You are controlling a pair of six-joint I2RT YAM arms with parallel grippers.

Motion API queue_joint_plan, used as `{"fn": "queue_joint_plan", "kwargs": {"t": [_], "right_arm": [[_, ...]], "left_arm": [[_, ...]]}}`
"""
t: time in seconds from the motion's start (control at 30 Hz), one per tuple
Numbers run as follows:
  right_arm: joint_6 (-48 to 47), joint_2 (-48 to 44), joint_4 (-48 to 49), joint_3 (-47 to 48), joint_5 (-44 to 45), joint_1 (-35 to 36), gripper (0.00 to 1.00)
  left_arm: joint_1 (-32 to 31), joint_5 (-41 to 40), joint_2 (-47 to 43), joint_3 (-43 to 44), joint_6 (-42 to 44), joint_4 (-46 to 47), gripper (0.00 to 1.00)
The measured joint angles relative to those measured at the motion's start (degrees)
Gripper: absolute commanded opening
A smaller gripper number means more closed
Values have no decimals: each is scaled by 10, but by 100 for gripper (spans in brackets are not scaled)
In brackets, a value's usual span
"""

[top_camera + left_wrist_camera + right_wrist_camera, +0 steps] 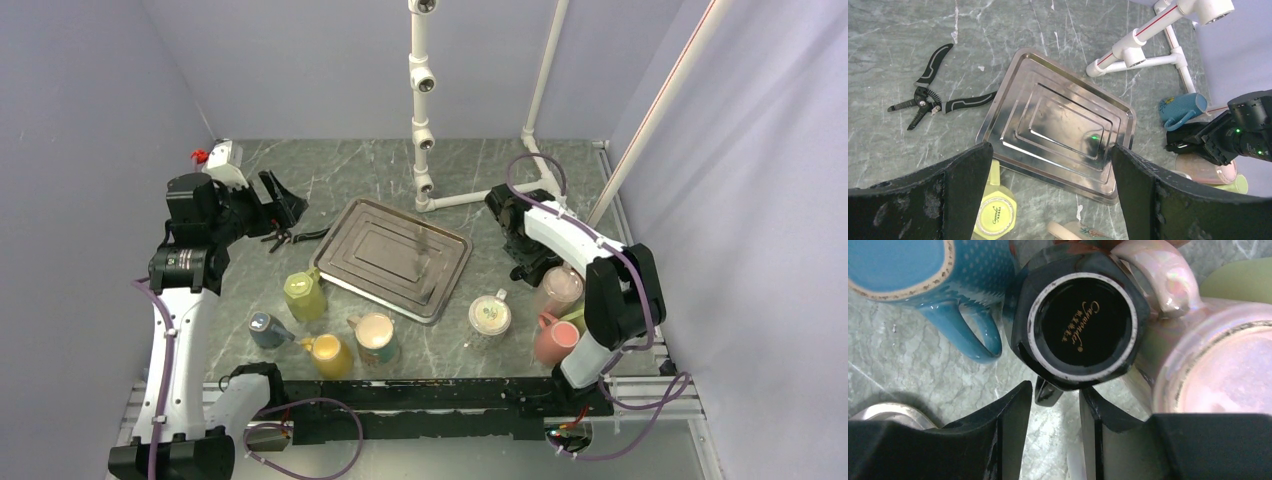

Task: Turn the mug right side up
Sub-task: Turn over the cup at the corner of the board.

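A black eight-sided mug [1083, 322] stands upside down on the table, its printed base facing my right wrist camera. Its handle [1048, 392] points toward my right gripper [1055, 390]. The fingers stand on either side of the handle, the left one close against it and a gap on the right. In the top view the right gripper [525, 255] is low at the right of the table, and it hides the black mug. My left gripper [1048, 150] hangs wide open and empty to the left of the tray.
A blue mug [923, 270] stands upside down just left of the black mug, and a pearly pink mug [1208, 355] presses against its right. A metal tray [395, 255], pliers [930, 97], a PVC rack [423, 100] and several more mugs, one an upturned yellow-green one [305, 293], stand around.
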Motion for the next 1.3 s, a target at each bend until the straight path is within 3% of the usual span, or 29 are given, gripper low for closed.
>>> {"fn": "queue_joint_plan", "kwargs": {"t": [0.17,0.3,0.4,0.87,1.3], "right_arm": [[5,14,31,-20,2,-2,33],[12,14,47,-43,4,-4,18],[16,13,51,-46,14,-5,0],[6,9,56,-47,16,-6,0],[-16,-62,32,-33,11,0,0]], "left_arm": [[0,-5,-2,0,0,-7,94],[0,-15,-8,0,0,-26,94],[0,-19,-16,0,0,-30,94],[0,-18,-35,-19,-17,-25,94],[0,-18,-43,-29,-25,-26,94]]}}
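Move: The upside-down black mug's body is about 3 cm ahead of my right hand, 6 cm to its right and 3 cm below; its handle points back-left, almost under my fingers. The blue mug is roughly 9 cm ahead and 2 cm right of that hand, and the pink mug some 4 cm back and 10 cm right, both 3 cm below. From my left hand, the black mug is about 42 cm right, 2 cm ahead and 25 cm below. I sink my right hand about 2.5 cm, drifting slightly right, so my half-open fingers come down either side of the black mug's handle, then close and pinch it. I hold there briefly, then raise the mug by its handle about 4 cm, nearly straight up, with a tilt of some 5 degrees. My left hand, empty and open, eases back about 2 cm. ##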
